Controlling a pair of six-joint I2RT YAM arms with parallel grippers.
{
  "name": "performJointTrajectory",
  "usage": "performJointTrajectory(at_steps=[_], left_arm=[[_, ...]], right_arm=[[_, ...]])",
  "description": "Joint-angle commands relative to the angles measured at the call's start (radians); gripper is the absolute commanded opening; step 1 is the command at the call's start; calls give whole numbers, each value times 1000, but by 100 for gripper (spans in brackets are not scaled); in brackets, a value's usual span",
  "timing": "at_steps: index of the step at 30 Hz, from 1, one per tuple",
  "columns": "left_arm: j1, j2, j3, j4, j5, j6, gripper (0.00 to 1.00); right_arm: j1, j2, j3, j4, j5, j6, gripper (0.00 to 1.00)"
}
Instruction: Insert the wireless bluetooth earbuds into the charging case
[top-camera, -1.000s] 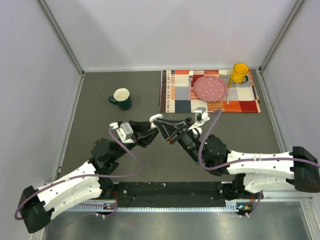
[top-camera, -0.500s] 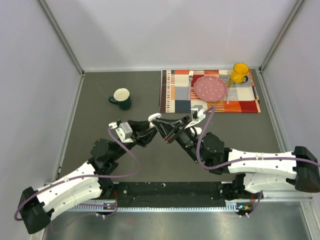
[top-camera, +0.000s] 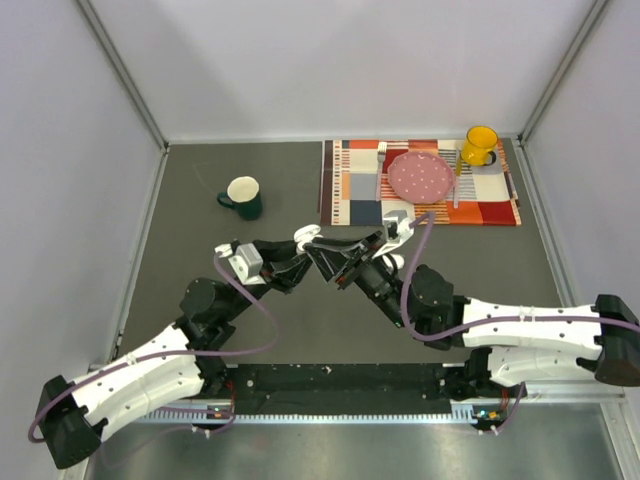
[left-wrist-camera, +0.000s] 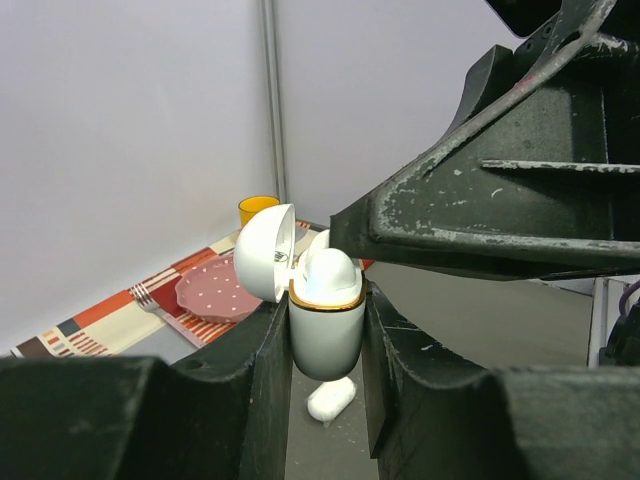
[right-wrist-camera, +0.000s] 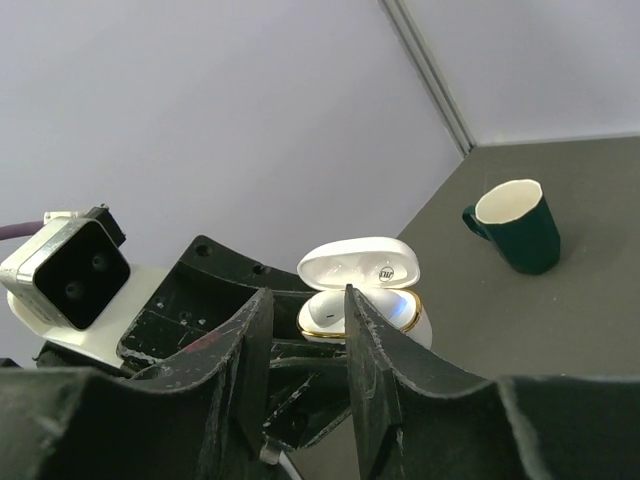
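Observation:
The white charging case (left-wrist-camera: 325, 335) with a gold rim stands upright between the fingers of my left gripper (left-wrist-camera: 327, 305), which is shut on it, held above the table. Its lid (left-wrist-camera: 265, 250) is hinged open. One white earbud (left-wrist-camera: 328, 275) sits in the case. A white object lies on the table below. In the top view the case (top-camera: 309, 237) shows between both arms. My right gripper (right-wrist-camera: 306, 295) stands open right beside the case (right-wrist-camera: 365, 300), nothing between its fingers.
A dark green mug (top-camera: 243, 196) stands at the left rear. A striped placemat (top-camera: 480, 205) at the right rear carries a pink dotted plate (top-camera: 420, 177), a fork (top-camera: 380, 165) and a yellow mug (top-camera: 480, 145). Grey walls enclose the table.
My right gripper's jaws have spread apart. The left gripper still holds the case in the same place.

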Motion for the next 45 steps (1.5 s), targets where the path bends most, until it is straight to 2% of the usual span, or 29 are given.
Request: performJointTrajectory(at_steps=[1, 10, 13, 17, 20, 21, 24, 25, 26, 28, 30, 32, 33, 34, 37, 40, 45], left_arm=[[-5, -29, 15, 120, 12, -4, 0], [-5, -21, 22, 109, 35, -9, 0], [-4, -24, 21, 102, 41, -12, 0], [-5, -27, 19, 91, 41, -13, 0], [-4, -18, 21, 94, 41, -17, 0], [-5, -17, 24, 93, 47, -17, 0], [-5, -4, 33, 85, 60, -27, 0], [-4, -3, 33, 86, 72, -30, 0], [-5, 5, 34, 91, 76, -35, 0], [-5, 13, 39, 94, 98, -43, 0], [-5, 29, 50, 94, 113, -50, 0], [-4, 45, 62, 94, 139, -53, 0], [-5, 49, 67, 93, 147, -58, 0], [-5, 55, 71, 91, 161, -59, 0], [-5, 77, 88, 83, 227, -69, 0], [-7, 108, 105, 94, 305, -85, 0], [-7, 184, 148, 131, 434, -113, 0]], right_arm=[[8, -33, 17, -15, 18, -3, 36], [8, -64, 17, 9, 4, -23, 44], [8, -105, 2, 38, -33, -58, 50], [8, -196, -20, 31, -36, -89, 65], [7, -239, 32, -151, 8, -72, 80], [7, -256, 52, -269, 21, -70, 83], [-8, -270, 139, -454, 76, -63, 91], [-18, -268, 169, -601, 88, -55, 92], [-53, -267, 223, -662, 81, -46, 94], [-103, -262, 268, -846, 33, -6, 96], [-215, -257, 321, -963, -23, 90, 97], [-307, -260, 333, -1052, -192, 147, 99], [-402, -262, 327, -1060, -253, 190, 99], [-436, -267, 321, -1060, -354, 209, 99], [-518, -253, 302, -1060, -465, 244, 99], [-528, -222, 308, -1060, -502, 230, 99], [-528, -208, 305, -1037, -481, 221, 99]])
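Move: The open charging case is already in the left fingers, about 1 cm ahead of that hand's point, 1 cm to its right and 1 cm above. From the right hand, whose loosened fingertips are right by the earbud, the case's middle is some 3 cm ahead and 2 cm to the left, level. The other case lies on the table about 13 cm ahead, 16 cm to the right and 32 cm below; the green mug stands roughly 27 cm ahead, 20 cm left and 29 cm below. The right hand spreads its fingers from part-open to fully wide as it backs off the earbud and case, going up about 5 cm and right, then swinging on forward and down to end some 12 cm to the right, 5 cm farther out and a little lower, wrist rolled and tipped some 20 degrees downward, with a small drift back left. The left hand keeps its hold on the open case and, late on, carries it about 5 cm to the right and back, turning it nearly 20 degrees clockwise. ##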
